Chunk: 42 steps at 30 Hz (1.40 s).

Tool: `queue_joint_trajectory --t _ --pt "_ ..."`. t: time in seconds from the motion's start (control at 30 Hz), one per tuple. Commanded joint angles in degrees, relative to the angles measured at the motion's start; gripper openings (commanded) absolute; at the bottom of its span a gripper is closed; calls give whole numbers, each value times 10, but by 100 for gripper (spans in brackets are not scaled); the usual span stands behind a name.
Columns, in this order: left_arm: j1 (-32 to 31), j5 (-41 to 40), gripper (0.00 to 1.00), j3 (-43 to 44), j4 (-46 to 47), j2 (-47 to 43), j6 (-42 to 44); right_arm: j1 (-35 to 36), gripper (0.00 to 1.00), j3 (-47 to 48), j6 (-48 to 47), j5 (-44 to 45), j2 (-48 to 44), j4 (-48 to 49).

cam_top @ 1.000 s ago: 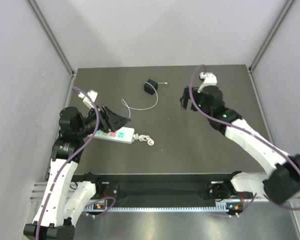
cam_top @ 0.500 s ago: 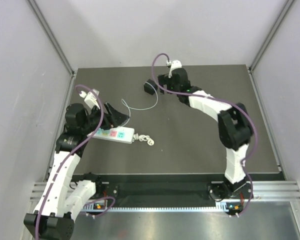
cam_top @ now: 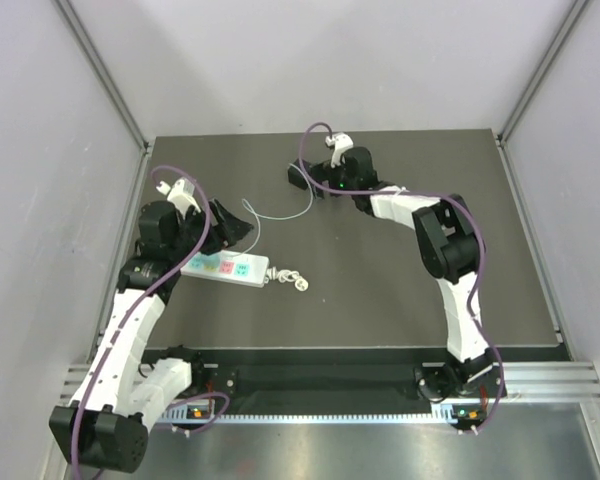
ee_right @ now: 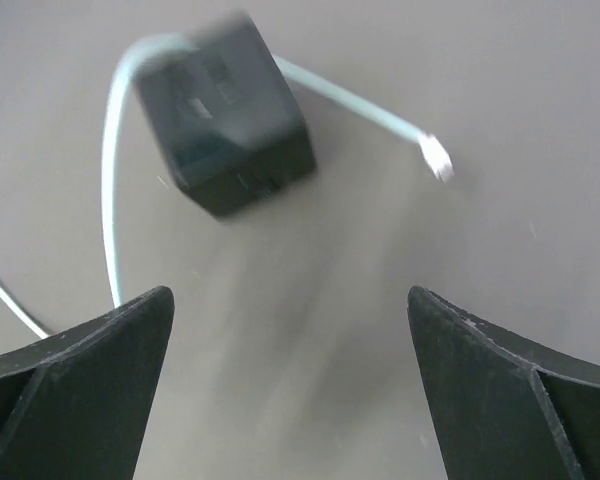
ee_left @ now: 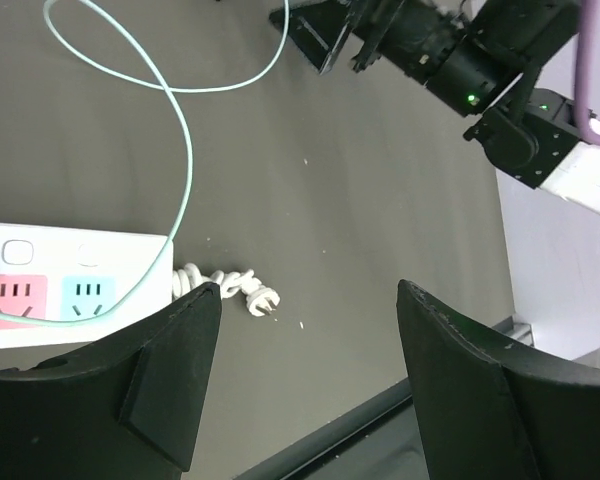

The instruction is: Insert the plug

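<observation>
The plug (ee_right: pixel 225 110) is a small black cube lying on the dark table at the back, and it shows blurred in the right wrist view. Its thin pale wire (ee_right: pixel 108 200) loops away and ends in a small white tip (ee_right: pixel 436 157). My right gripper (ee_right: pixel 288 295) is open just short of the plug, with nothing between its fingers. From above, the right gripper (cam_top: pixel 318 181) sits right beside the plug (cam_top: pixel 296 172). My left gripper (ee_left: pixel 310 288) hangs open and empty above the white power strip (ee_left: pixel 40 290), and the wire (ee_left: pixel 185 150) crosses that strip.
The power strip (cam_top: pixel 225 267) has a pink and a blue socket, and a short coiled white cord (cam_top: pixel 288 280) lies at its right end. Grey walls enclose the table (cam_top: pixel 380 290) on three sides. The right arm (cam_top: pixel 420 215) arches over the back right.
The right arm has swung left across the back of the table, bringing its open gripper up to the plug. The left gripper has shifted slightly back over the strip.
</observation>
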Motion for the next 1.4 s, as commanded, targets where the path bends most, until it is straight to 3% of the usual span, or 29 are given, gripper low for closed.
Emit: queue_joint_trajectory --t 0.0,0.2,0.33,0.57,0.77,0.93,1.3,1.37 --pt "-1 -15 75 1 46 5 -8 6 100 58 19 -46 23 61" --pt "-1 8 75 13 60 38 -10 17 100 210 66 -18 110 -29" --pt "-1 1 75 28 51 45 1 27 100 285 66 47 144 -87" --pt "-1 22 75 30 68 76 -8 32 99 293 50 52 145 -107" --pt "-1 22 74 33 66 86 -5 40 100 336 -87 34 158 -182" --pt "-1 19 73 33 71 101 -10 38 100 365 -139 -27 173 -180" --pt "-1 2 72 47 66 113 -14 25 100 413 -158 -93 196 -215" --pt "-1 0 72 51 64 118 -12 27 96 409 -157 -91 194 -220"
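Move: The black cube I reach for stands about 5 cm ahead of my right hand and 6 cm to its left, its middle some 3 cm lower. The cable's white end is about 7 cm ahead of this hand and 1 cm to its right, near the table, and the cable's bend is roughly 3 cm back and 4 cm left. From my left hand the cube is about 26 cm ahead, 11 cm right and 20 cm below. I bring my wide-open right hand left and forward to the black cube, about 8 cm in all, first rising some 3 cm and then sinking back to the starting height. As it settles there it turns about 15 degrees counter-clockwise, squaring the fingers to the cube. My left hand, empty and open, eases about 3 cm forward and sinks 2 to 3 cm. ##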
